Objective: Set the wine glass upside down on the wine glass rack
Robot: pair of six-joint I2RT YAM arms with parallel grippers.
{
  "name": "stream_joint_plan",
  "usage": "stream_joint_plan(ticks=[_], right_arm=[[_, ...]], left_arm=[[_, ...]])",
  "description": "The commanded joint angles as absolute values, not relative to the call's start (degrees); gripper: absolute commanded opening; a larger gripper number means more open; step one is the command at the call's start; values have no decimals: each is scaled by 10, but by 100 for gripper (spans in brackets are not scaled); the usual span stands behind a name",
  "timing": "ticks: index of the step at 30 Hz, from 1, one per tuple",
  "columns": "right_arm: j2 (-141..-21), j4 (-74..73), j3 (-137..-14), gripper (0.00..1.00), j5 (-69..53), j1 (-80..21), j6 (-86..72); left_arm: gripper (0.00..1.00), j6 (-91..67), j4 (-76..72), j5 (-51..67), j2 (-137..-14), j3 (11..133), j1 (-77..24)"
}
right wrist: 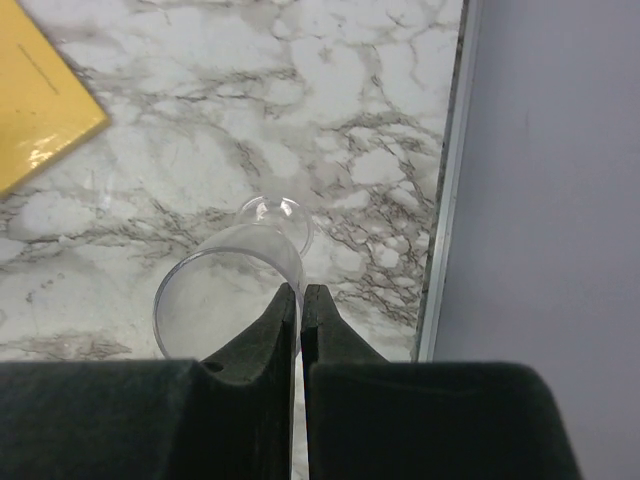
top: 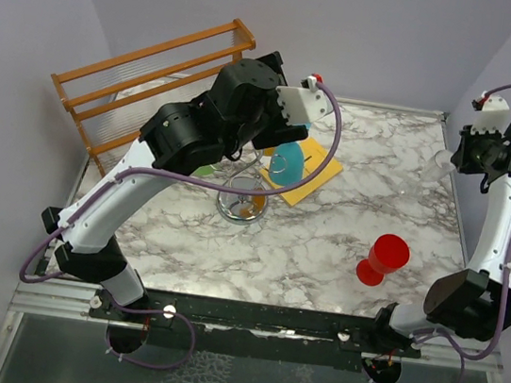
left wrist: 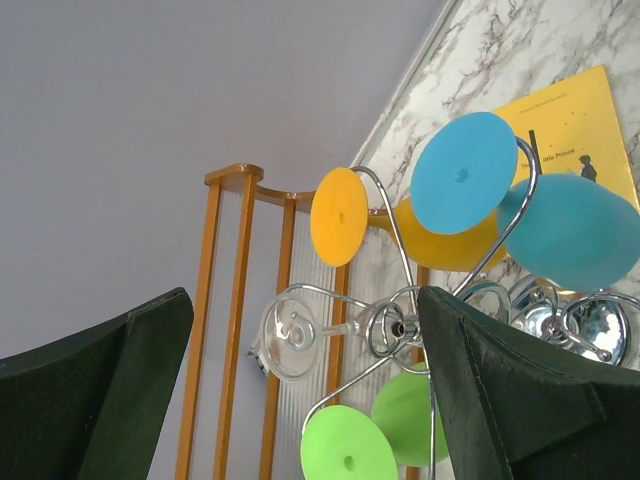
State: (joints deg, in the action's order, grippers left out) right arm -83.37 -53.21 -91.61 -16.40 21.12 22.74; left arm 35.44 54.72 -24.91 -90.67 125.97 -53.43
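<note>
A clear wine glass [right wrist: 228, 292] stands upright near the table's right edge, faint in the top view [top: 433, 171]. My right gripper [right wrist: 300, 292] is shut on its rim wall, one finger inside the bowl and one outside. The wine glass rack [left wrist: 402, 325], chrome wire on a shiny round base [top: 242, 201], stands mid-table. Blue [left wrist: 575, 230], orange [left wrist: 339, 216], green [left wrist: 345, 450] and clear [left wrist: 290, 340] glasses hang on it upside down. My left gripper [left wrist: 300, 400] hovers open over the rack's arms, nothing between its fingers.
A red wine glass [top: 383, 258] stands upright at the front right of the marble table [top: 322, 258]. A yellow book [top: 324, 167] lies behind the chrome rack. A slatted wooden shelf rack [top: 147, 81] stands at the back left, against the wall.
</note>
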Motion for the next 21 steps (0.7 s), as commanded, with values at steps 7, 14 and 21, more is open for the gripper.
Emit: stream_joint_plan(ticks=[7, 14, 21], right_arm=[[-838, -539, -1013, 1, -347, 184, 177], [-852, -503, -1088, 1, -315, 80, 146], [-881, -454, -1167, 1, -316, 23, 108]], left_arm=[[98, 303, 551, -195, -908, 1317, -510], [98, 246, 549, -120, -911, 1344, -464], [98, 185, 532, -45, -911, 1344, -404]])
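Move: The clear wine glass, pinched at its rim in the right hand, is to go to the metal rack, whose top lies about 46 cm left of that hand, 5 cm back and 6 cm above. The blue glass hangs some 37 cm left and 5 cm back, 3 cm lower than the hand. From the open left hand, the clear glass is about 43 cm right, 12 cm ahead, 28 cm below; the rack's top is 8 cm straight ahead, 12 cm below. The clear wine glass, already clear of the table, swings left and up towards the rack in the right hand's shut fingers, about 15 cm left and 13 cm up, with a little forward. That wrist turns counter-clockwise and tips its fingers upward as it goes. The empty left hand, still wide open, rises some 4 cm above the rack, edging left and rolling its right side up. ##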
